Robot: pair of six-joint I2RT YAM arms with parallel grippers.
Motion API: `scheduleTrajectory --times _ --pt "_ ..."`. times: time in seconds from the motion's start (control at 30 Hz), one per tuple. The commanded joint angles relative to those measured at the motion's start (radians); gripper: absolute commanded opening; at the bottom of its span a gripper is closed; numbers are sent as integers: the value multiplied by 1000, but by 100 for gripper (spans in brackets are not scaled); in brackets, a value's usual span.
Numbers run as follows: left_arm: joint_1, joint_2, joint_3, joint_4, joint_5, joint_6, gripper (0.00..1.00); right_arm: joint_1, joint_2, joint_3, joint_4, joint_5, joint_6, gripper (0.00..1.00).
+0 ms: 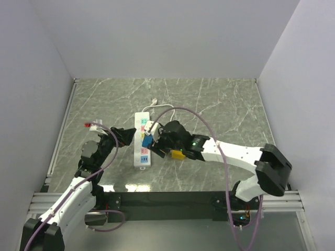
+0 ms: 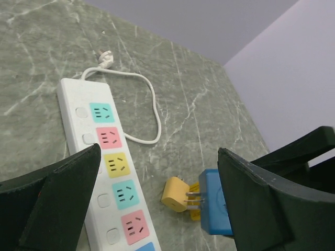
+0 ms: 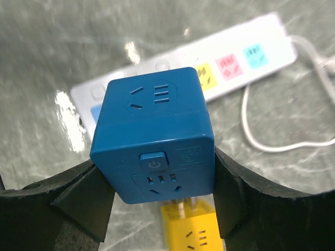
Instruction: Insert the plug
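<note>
The plug is a blue cube [image 3: 154,130] with three metal prongs, and my right gripper [image 3: 157,172] is shut on its two sides. It hangs off the table at the right edge of the white power strip [image 1: 141,157], whose coloured sockets [image 2: 112,164] face up. In the left wrist view the blue plug [image 2: 214,209] shows its prongs pointing left, toward the strip. My left gripper [image 2: 159,157] [image 1: 125,135] is open with nothing between its fingers, just left of the strip.
A yellow adapter [image 1: 178,155] lies on the marble table just under and beside the blue plug [image 3: 191,230]. The strip's white cord [image 2: 149,104] loops to the right and ends at a loose plug at the back. Grey walls enclose the table.
</note>
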Motion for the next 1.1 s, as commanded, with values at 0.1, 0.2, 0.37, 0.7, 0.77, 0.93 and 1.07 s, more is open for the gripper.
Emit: scheduleTrajectory --times 0.1,0.2,0.37,0.7,0.77,0.93,1.07 --pt "36 25 -18 55 29 16 99 23 133 194 -222 16 -18 0" --pt "59 42 -26 86 75 2 99 22 162 229 -261 22 -57 0" --pt "86 29 -46 112 108 -12 99 25 185 280 -324 13 -132 0" --pt "106 -47 -59 85 126 -18 99 26 365 471 -514 18 -258 0" --pt "106 -66 -61 69 122 -18 99 28 383 494 -535 16 -272 0" --pt "108 -70 -67 77 135 -23 99 37 426 534 -586 51 -290 0" --pt "109 -66 -70 88 145 -24 100 46 447 557 -614 61 -304 0"
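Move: The blue plug is still held in the right hand, prongs leading. The pink socket next to the USB block on the power strip lies about 4 cm ahead, 5 cm left and 13 cm below. The USB block is level with the hand and 5 cm left. The small orange plug is 4 cm ahead and 6 right, the yellow plug 2 ahead and 12 right, both about 13 below. From the open left hand, the pink socket is 1 cm ahead, 5 right and 17 below. The blue plug is lowered some 7 cm towards the near half of the power strip, gripped throughout by the right fingers. The descent eases midway, then resumes as the hand shifts about 2 cm forward and slightly left. Throughout, the right wrist tips its left-pointing fingers roughly 30 degrees further downward, angling the prong side towards the sockets; whether the prongs touch can't be seen. ##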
